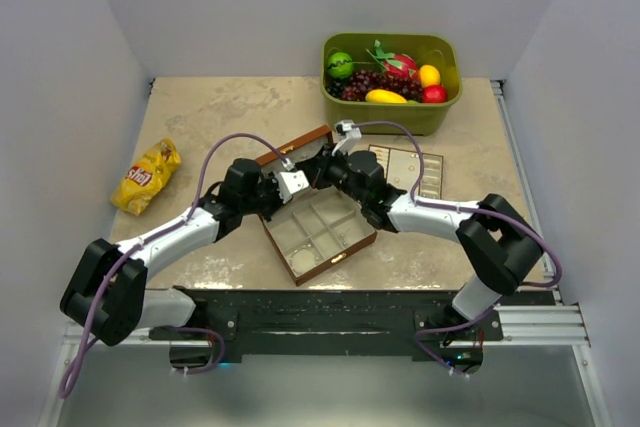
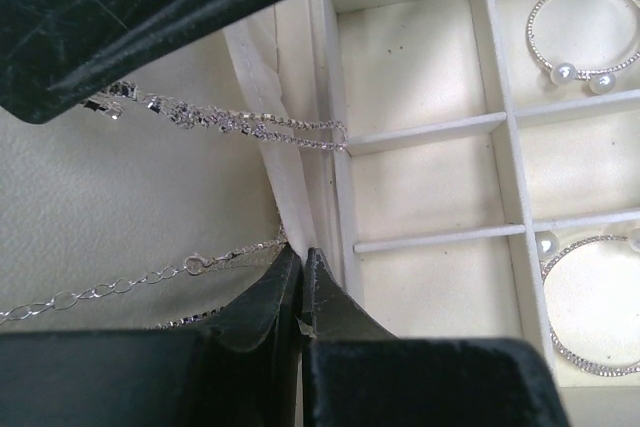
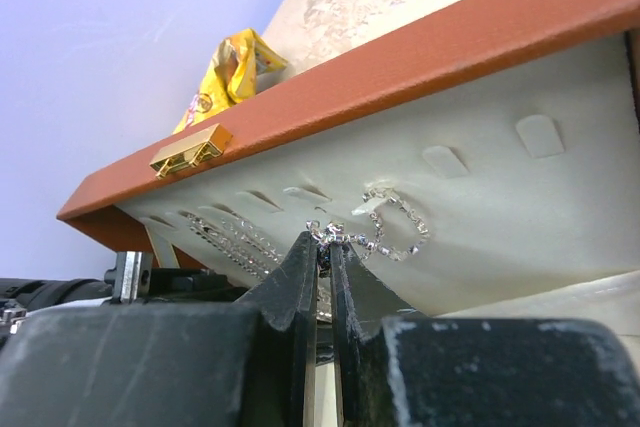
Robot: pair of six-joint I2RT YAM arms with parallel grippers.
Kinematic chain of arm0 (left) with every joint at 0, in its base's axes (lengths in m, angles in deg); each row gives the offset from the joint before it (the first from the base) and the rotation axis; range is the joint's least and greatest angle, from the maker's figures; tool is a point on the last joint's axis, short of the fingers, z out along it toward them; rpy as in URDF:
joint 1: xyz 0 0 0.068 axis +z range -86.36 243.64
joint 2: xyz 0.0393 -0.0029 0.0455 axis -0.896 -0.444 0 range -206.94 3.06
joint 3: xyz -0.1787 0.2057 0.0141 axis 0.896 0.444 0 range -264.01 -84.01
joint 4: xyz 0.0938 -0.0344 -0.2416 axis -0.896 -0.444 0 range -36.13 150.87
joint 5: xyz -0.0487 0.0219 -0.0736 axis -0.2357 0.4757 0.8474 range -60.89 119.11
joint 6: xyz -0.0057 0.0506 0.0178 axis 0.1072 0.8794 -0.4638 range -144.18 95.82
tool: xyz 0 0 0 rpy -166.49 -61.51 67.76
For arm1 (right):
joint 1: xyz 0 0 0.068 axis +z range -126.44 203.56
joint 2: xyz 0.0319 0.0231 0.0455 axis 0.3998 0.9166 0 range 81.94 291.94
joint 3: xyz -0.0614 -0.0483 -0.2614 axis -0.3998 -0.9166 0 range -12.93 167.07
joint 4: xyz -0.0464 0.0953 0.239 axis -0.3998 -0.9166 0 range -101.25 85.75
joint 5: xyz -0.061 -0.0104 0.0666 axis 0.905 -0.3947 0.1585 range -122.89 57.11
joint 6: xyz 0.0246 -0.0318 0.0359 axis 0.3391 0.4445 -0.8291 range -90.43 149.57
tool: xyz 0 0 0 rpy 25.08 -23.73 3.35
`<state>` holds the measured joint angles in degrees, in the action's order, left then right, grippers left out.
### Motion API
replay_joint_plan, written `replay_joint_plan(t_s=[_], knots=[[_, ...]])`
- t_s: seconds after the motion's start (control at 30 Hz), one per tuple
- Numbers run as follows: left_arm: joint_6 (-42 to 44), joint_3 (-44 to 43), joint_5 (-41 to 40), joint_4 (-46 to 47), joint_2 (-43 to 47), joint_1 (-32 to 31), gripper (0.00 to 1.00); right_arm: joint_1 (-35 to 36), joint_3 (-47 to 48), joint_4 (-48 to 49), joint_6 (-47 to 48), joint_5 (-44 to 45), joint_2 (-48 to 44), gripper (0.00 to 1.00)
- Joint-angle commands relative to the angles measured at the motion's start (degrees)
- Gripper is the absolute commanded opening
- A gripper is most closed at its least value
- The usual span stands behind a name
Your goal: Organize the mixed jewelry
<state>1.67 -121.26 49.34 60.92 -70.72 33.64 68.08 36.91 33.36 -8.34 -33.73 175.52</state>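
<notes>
The brown wooden box (image 1: 322, 257) stands open in the middle, its lid (image 1: 296, 144) raised. My right gripper (image 3: 328, 239) is shut on a sparkly silver chain (image 3: 402, 232) held against the lid's cream lining, under a small tab (image 3: 372, 203). My left gripper (image 2: 302, 257) is shut at the foot of the lid's white ribbon (image 2: 262, 87), with a pale sliver between its jaws. A fine chain (image 2: 120, 285) and a sparkly chain (image 2: 230, 123) lie on the lining beside it. Two pearl-tipped wire hoops (image 2: 585, 42) (image 2: 595, 312) rest in box compartments. The cream tray (image 1: 412, 173) lies to the right.
A green bin (image 1: 392, 115) of toy fruit stands at the back right. A yellow snack bag (image 1: 147, 175) lies at the left, also showing in the right wrist view (image 3: 232, 72). A gold clasp (image 3: 188, 150) sits on the lid's edge. Both arms (image 1: 180, 232) (image 1: 440, 215) meet over the box.
</notes>
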Motion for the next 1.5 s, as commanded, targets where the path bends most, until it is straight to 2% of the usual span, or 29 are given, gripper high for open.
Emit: replay_joint_plan(t_s=[0.0,0.27,0.57,0.83,0.87,0.93,1.03,1.2,1.3,1.47], knots=[[-0.1,-0.8,5.8,-2.4,-1.0,-0.6,0.0,-0.7,-0.4,5.7,-2.6,0.1,-0.2,0.02],[0.0,-1.2,7.1,-2.6,-0.6,-0.6,0.0,-0.7,0.2,3.9,-1.2,0.7,0.9,0.02],[-0.1,-0.4,7.8,-0.9,2.1,-0.6,0.0,-0.6,-4.2,2.2,1.1,1.9,2.3,0.02],[-0.1,-0.3,8.5,-0.9,2.6,-0.6,0.0,1.6,0.5,-6.7,6.4,6.9,4.0,0.04],[-0.1,-0.2,8.4,-0.9,2.7,-0.6,0.0,1.8,0.7,-7.5,6.8,8.3,3.6,0.09],[-0.2,-0.1,7.9,-0.9,2.7,-0.6,0.0,2.2,0.8,-8.9,7.7,9.4,2.4,0.12],[-0.1,-0.2,7.4,-0.9,2.6,-0.5,0.0,2.2,0.4,-10.5,8.5,10.8,0.4,0.26],[-0.1,-0.3,6.3,-0.9,2.1,-0.5,0.0,2.2,0.3,-12.9,10.0,12.5,-3.1,0.42],[-0.3,-0.4,6.2,-0.9,1.8,-0.5,0.0,2.2,-0.1,-13.3,10.6,12.5,-4.7,0.46],[-0.4,-0.7,5.8,-1.1,1.3,-0.6,0.0,2.2,-1.4,-13.4,10.4,12.1,-6.4,0.47]])
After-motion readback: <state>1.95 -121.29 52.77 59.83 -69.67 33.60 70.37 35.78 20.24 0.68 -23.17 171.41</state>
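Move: The right hand pinches the end of a crystal necklace whose upper part is on a lid loop about 3 cm ahead and 2 cm to its left. The cloth strip at the lid's foot lies roughly 9 cm straight below. The necklaces already hung are some 9 cm to its left, level ahead and 2 cm lower. The strip's middle is about 5 cm right of the left hand, 2 cm ahead and level; the nearest pearl bracelet is 5 cm right, 10 cm back and 4 cm lower. Down along the inner face of the lid, after rising barely a centimetre, the right hand lowers the necklace's held end about 7 cm to the cloth strip, tilting some 15 degrees. There its fingers open about halfway and let go, and the hand backs off some 3 cm up and 2 cm to the right. The left hand, still shut on the strip's edge, draws back about a centimetre. ##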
